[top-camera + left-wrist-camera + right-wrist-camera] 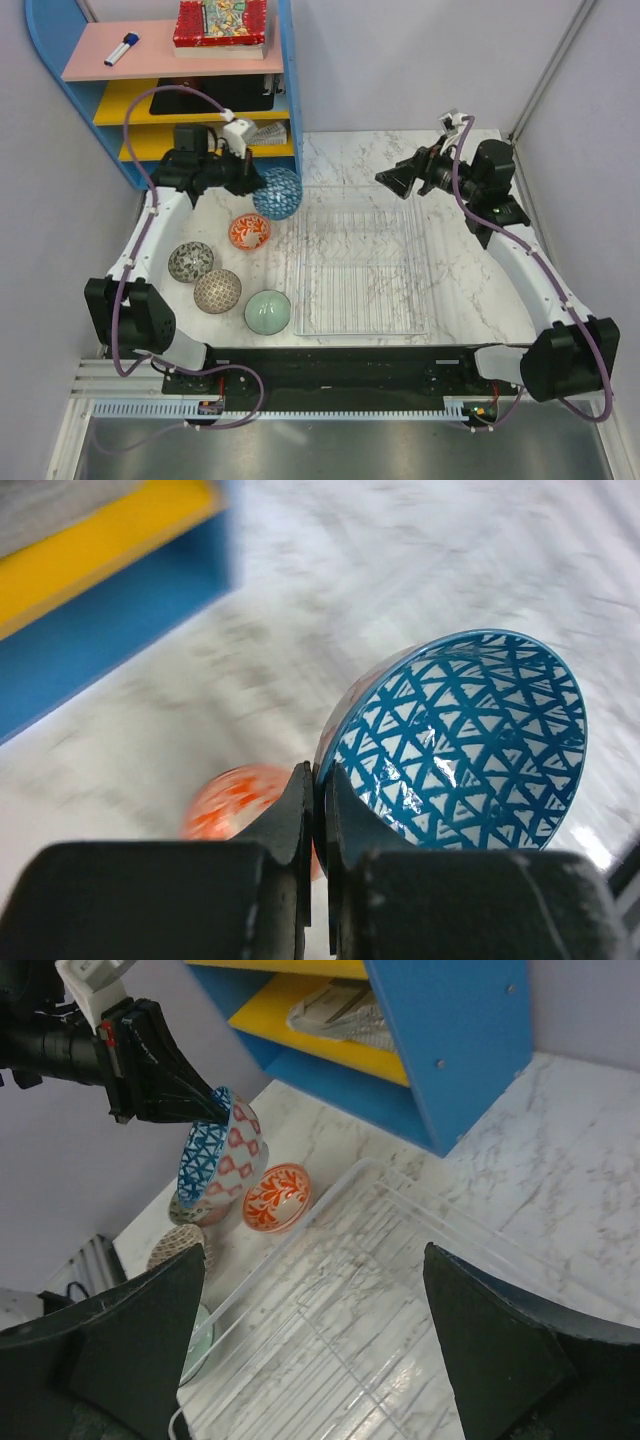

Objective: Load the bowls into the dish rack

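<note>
My left gripper [250, 178] [321, 780] is shut on the rim of the blue patterned bowl [278, 193] [470, 740] [218, 1158], holding it tilted in the air just left of the clear dish rack [358, 262] [340, 1310]. Under it on the table sits the orange-red floral bowl [249, 232] [232, 796] [276, 1198]. The grey speckled bowl [190, 262], the brown lattice bowl [217, 291] and the pale green bowl [268, 312] stand in a group at the front left. My right gripper [388, 180] [315, 1345] hangs open above the rack's far right corner, with nothing between its fingers.
A blue shelf unit [285, 90] with yellow and pink shelves stands at the back left, close behind my left gripper. On its top lie a marker [122, 49] and a red patterned box [221, 24]. Walls close in the table on both sides.
</note>
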You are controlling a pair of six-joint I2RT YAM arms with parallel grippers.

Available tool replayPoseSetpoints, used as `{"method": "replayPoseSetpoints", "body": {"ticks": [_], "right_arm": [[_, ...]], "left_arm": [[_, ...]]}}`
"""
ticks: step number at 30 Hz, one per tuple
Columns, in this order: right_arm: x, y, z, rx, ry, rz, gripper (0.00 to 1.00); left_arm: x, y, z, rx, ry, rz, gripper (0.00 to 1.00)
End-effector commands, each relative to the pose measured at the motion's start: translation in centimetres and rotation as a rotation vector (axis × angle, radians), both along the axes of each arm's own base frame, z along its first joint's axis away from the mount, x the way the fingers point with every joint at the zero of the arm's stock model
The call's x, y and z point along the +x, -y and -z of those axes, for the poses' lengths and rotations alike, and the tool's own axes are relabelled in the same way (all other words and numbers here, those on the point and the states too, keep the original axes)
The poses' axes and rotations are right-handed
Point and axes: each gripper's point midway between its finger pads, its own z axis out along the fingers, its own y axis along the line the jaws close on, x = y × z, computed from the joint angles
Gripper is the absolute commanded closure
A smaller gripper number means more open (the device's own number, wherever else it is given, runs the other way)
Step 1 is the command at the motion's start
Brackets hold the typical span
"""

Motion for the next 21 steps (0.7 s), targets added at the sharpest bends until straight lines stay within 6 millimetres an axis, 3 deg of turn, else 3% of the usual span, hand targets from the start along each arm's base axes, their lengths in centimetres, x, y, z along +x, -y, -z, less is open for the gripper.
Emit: {"method": "replayPoseSetpoints", "body": {"ticks": [1, 5, 11, 16, 21], "right_arm": [[-1.3, -3.0, 0.8, 0.185, -0.134, -0.2, 0.02], [-1.0, -3.5, 4.1, 0.182, -0.22, -0.26, 0.02], [-2.3, -4.4, 5.1, 0.222, -0.29, -0.367, 0.02], [-3.2, -4.9, 5.0, 0.25, -0.336, -0.431, 0.02], [-4.6, -5.8, 7.3, 0.232, -0.476, -0.529, 0.02]], "left_arm": [[-5.3, 9.7, -3.9, -0.205, 0.055, 0.387, 0.98], [-6.9, 12.7, -5.2, -0.265, 0.072, 0.505, 0.98], [-8.4, 15.6, -6.0, -0.298, 0.085, 0.612, 0.98], [-7.8, 17.2, -4.8, -0.268, 0.082, 0.612, 0.98], [-6.9, 17.9, -4.5, -0.262, 0.081, 0.603, 0.98]]}}
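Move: My left hand already holds the blue bowl by its rim; my open right gripper waits about 36 cm to its right, 3 cm back and 8 cm higher. From the left hand, the dish rack's middle is some 32 cm right, 9 cm back and 19 cm down, and the orange bowl sits almost straight below, about 21 cm down. From my right hand, the blue bowl is roughly 32 cm left, 4 cm ahead and 12 cm lower. I keep the blue bowl's rim pinched and sweep my left hand about 17 cm right and 8 cm back towards the open right gripper, fast at first, then easing, turning clockwise some 30 degrees. My right hand sinks 6 or 7 cm and edges left and slightly back to meet the bowl, turning counter-clockwise and tipping its fingers down, jaws still wide open. ##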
